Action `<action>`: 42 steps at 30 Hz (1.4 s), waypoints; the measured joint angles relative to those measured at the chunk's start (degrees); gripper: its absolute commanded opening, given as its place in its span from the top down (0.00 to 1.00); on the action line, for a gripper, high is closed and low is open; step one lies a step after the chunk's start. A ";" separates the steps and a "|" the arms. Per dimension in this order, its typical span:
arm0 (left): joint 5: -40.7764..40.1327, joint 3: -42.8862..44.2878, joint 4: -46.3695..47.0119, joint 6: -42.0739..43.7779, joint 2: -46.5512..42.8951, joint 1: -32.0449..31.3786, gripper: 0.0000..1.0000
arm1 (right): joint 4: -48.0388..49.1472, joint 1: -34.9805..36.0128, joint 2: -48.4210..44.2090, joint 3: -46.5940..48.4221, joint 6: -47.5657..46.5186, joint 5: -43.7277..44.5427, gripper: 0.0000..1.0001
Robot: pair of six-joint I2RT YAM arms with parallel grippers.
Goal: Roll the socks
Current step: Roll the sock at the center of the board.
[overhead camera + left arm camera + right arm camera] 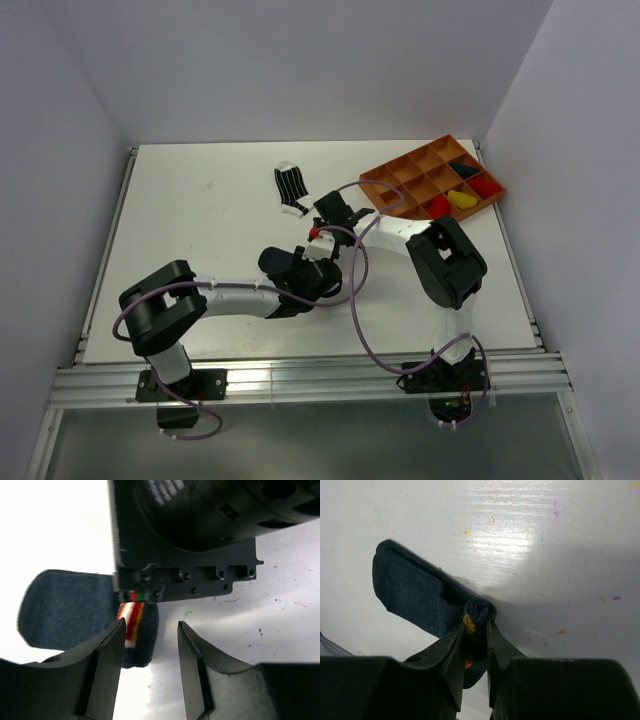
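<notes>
A dark navy sock (410, 592) lies flat on the white table. Its cuff end is bunched into a small roll (479, 612), and my right gripper (476, 625) is shut on that roll. From the left wrist the same navy sock (65, 610) shows a red, white and yellow patterned cuff (131, 622). My left gripper (151, 626) stands open just beside that cuff, with part of the sock and some bare table between its fingers. Seen from above, the left gripper (303, 256) and the right gripper (322, 230) meet over the navy sock (272, 258). A black-and-white striped sock (292, 188) lies flat farther back.
An orange compartment tray (398, 172) sits at the back right, with red (438, 206) and yellow (461, 199) bundles in its cells. The right gripper's black housing (190, 540) fills the top of the left wrist view, close above the left fingers.
</notes>
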 measured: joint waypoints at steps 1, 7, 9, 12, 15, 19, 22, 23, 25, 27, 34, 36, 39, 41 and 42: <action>0.11 0.33 -0.11 -0.17 0.59 0.00 0.50 | 0.02 0.00 0.00 0.00 0.00 0.00 1.00; 0.48 0.94 -1.40 -2.40 3.02 0.33 0.54 | 0.02 -0.02 0.00 0.00 0.13 -0.35 1.00; 0.74 0.94 -1.70 -3.19 3.02 0.72 0.54 | 0.04 -0.07 0.00 0.00 0.17 -0.42 1.00; 1.75 0.94 -1.97 -4.52 3.02 1.73 0.53 | 0.07 -0.17 0.00 0.00 0.20 -0.52 1.00; 2.54 1.18 -2.19 -5.55 3.30 2.69 0.53 | 0.22 -0.17 0.00 0.00 0.20 -0.52 1.00; 2.47 2.95 -3.50 -6.80 4.76 3.15 0.52 | 0.35 -0.55 0.00 0.00 0.20 -0.57 1.00; 2.49 3.52 -4.22 -7.85 5.05 3.63 0.52 | 0.52 -0.96 0.02 -0.07 0.22 -1.27 1.00; 2.58 3.63 -4.52 -8.37 5.05 3.89 0.54 | 0.61 -1.07 0.00 -0.11 0.22 -1.53 1.00; 2.84 3.87 -5.01 -9.03 5.09 4.50 0.64 | 0.81 -1.20 0.00 -0.11 0.22 -1.81 1.00; 2.93 4.02 -5.46 -9.68 5.27 5.29 0.73 | 1.11 -1.40 0.00 -0.13 0.22 -2.01 1.00; 4.63 5.38 -5.88 -10.40 6.12 6.73 0.99 | 5.18 -2.86 -0.11 -2.14 1.05 -3.93 1.00; 4.94 5.66 -5.97 -10.32 6.29 6.82 0.99 | 5.77 -3.32 -0.17 -2.60 1.29 -4.61 1.00; 5.90 5.95 -5.79 -10.03 6.45 7.32 0.99 | 6.88 -3.85 -0.42 -3.28 1.49 -5.22 0.86; 6.93 5.92 -5.46 -9.75 6.27 7.69 0.99 | 8.04 -4.28 -0.87 -4.22 1.64 -5.57 0.65; 8.07 5.68 -5.11 -9.70 5.99 8.02 0.99 | 8.79 -4.57 -1.38 -5.01 1.79 -5.64 0.59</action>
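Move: The navy sock's rolled end is about 3 cm ahead of the left hand, 2 cm to its left and 3 cm lower; the right hand already pinches it between its fingertips, about 1 cm down. From the left hand, the sock's flat tail lies some 9 cm to the left, 1 cm ahead and 5 cm below. The black-and-white sock is about 17 cm ahead of the left hand, 6 cm left and 5 cm below. The left fingers shut on the striped edge of the navy sock's roll, right beside the right fingertips. They get there half open, sinking first, then reaching forward, about 3 cm each way, while the wrist tips down and turns counter-clockwise some 10 degrees. The right hand keeps the roll between its fingers and eases about 2 cm forward and a little right. ##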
